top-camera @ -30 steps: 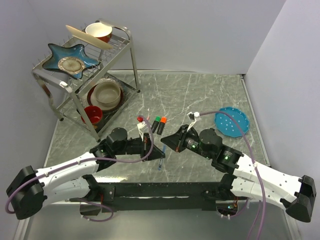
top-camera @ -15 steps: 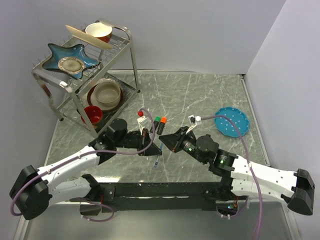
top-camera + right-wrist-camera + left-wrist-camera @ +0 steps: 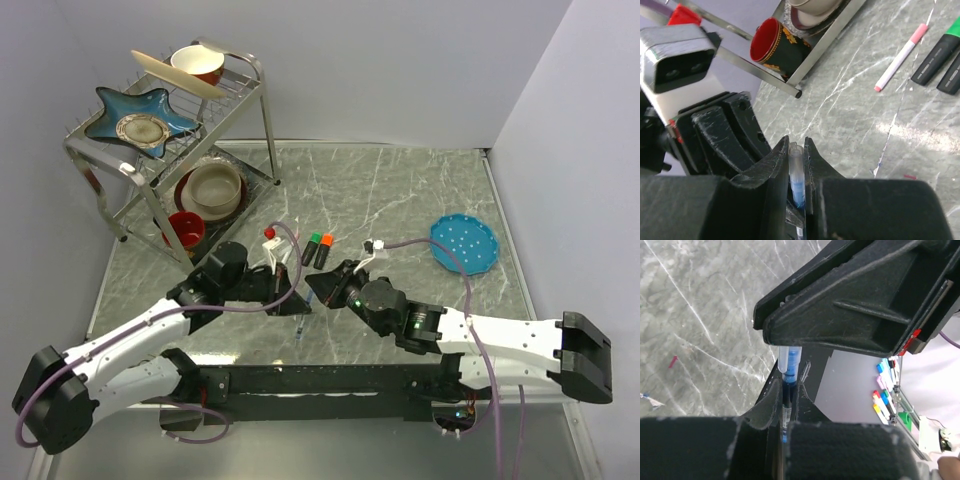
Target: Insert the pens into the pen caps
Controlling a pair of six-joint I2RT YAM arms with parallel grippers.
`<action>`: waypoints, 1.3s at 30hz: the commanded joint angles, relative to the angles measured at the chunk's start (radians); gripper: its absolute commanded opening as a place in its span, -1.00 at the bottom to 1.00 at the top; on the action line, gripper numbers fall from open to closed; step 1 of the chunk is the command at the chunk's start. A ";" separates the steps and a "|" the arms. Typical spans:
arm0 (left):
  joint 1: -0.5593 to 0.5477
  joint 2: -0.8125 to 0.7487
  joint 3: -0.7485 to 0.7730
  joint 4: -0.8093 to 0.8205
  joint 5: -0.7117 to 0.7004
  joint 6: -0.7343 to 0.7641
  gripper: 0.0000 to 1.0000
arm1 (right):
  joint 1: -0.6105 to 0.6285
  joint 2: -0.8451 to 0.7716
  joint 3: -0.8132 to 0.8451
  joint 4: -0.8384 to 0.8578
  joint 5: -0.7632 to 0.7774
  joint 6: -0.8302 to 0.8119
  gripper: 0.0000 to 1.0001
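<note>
The thin dark-blue ballpoint pen (image 3: 785, 402) runs up between the fingers of my left gripper (image 3: 785, 390), which is shut on its barrel. Its front end sits in a clear bluish pen cap (image 3: 796, 172), and my right gripper (image 3: 796, 146) is shut on that cap. From above, the left gripper (image 3: 293, 300) and right gripper (image 3: 316, 284) meet tip to tip well above the table, with the pen's tail (image 3: 302, 326) poking out below. A white-pink pen (image 3: 900, 57) and two black markers, one with a green cap (image 3: 313, 246) and one with an orange cap (image 3: 326, 248), lie beyond them.
A metal dish rack (image 3: 255, 100) with bowls, a star-shaped dish and a red cup (image 3: 771, 42) stands at the back left. At the right lies a blue plate (image 3: 463, 243). The table's black front edge (image 3: 330, 382) is below the grippers.
Both grippers have shifted left. The right arm has reached further left, and its cap now sits on the pen's end.
</note>
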 commanded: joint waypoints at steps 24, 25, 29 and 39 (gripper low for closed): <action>0.053 -0.439 0.097 -0.160 -0.310 0.119 0.99 | -0.619 0.042 0.287 -0.425 -0.452 -0.274 -1.00; 0.053 -0.447 0.102 -0.182 -0.326 0.125 0.99 | -0.642 0.108 0.293 -0.418 -0.479 -0.278 -1.00; 0.053 -0.488 0.112 -0.252 -0.380 0.156 0.99 | -0.705 0.272 0.339 -0.411 -0.510 -0.292 -0.99; 0.045 -0.565 0.074 -0.280 -0.364 0.165 0.99 | -0.822 0.628 0.445 -0.393 -0.547 -0.315 -0.92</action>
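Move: Both hands grip the upright blue pen with its cap. It sits between the left fingers, while the right fingers hold the capped top. Bare table for it lies about 18 cm ahead of the right hand, 13 cm to its right and 20 cm below; from the left hand that is 22 ahead, 13 right, 17 down. From the right hand, the orange highlighter is about 18 ahead and 3 right, the green one 19 ahead and 1 left, the pink marker 18 ahead and 8 left, all 20 below. Both hands first rise together with the pen, and on the way up the left fingers open wide and let go of it, the left hand backing off about 8 cm to its left, settling a little lower than its peak and turning some 20 degrees counter-clockwise. The right hand keeps its pinch on the cap end, climbs about 11 cm while swinging right and forward, then sinks some 25 cm towards the bare table right of the orange highlighter, fingers tipping steeply down. ##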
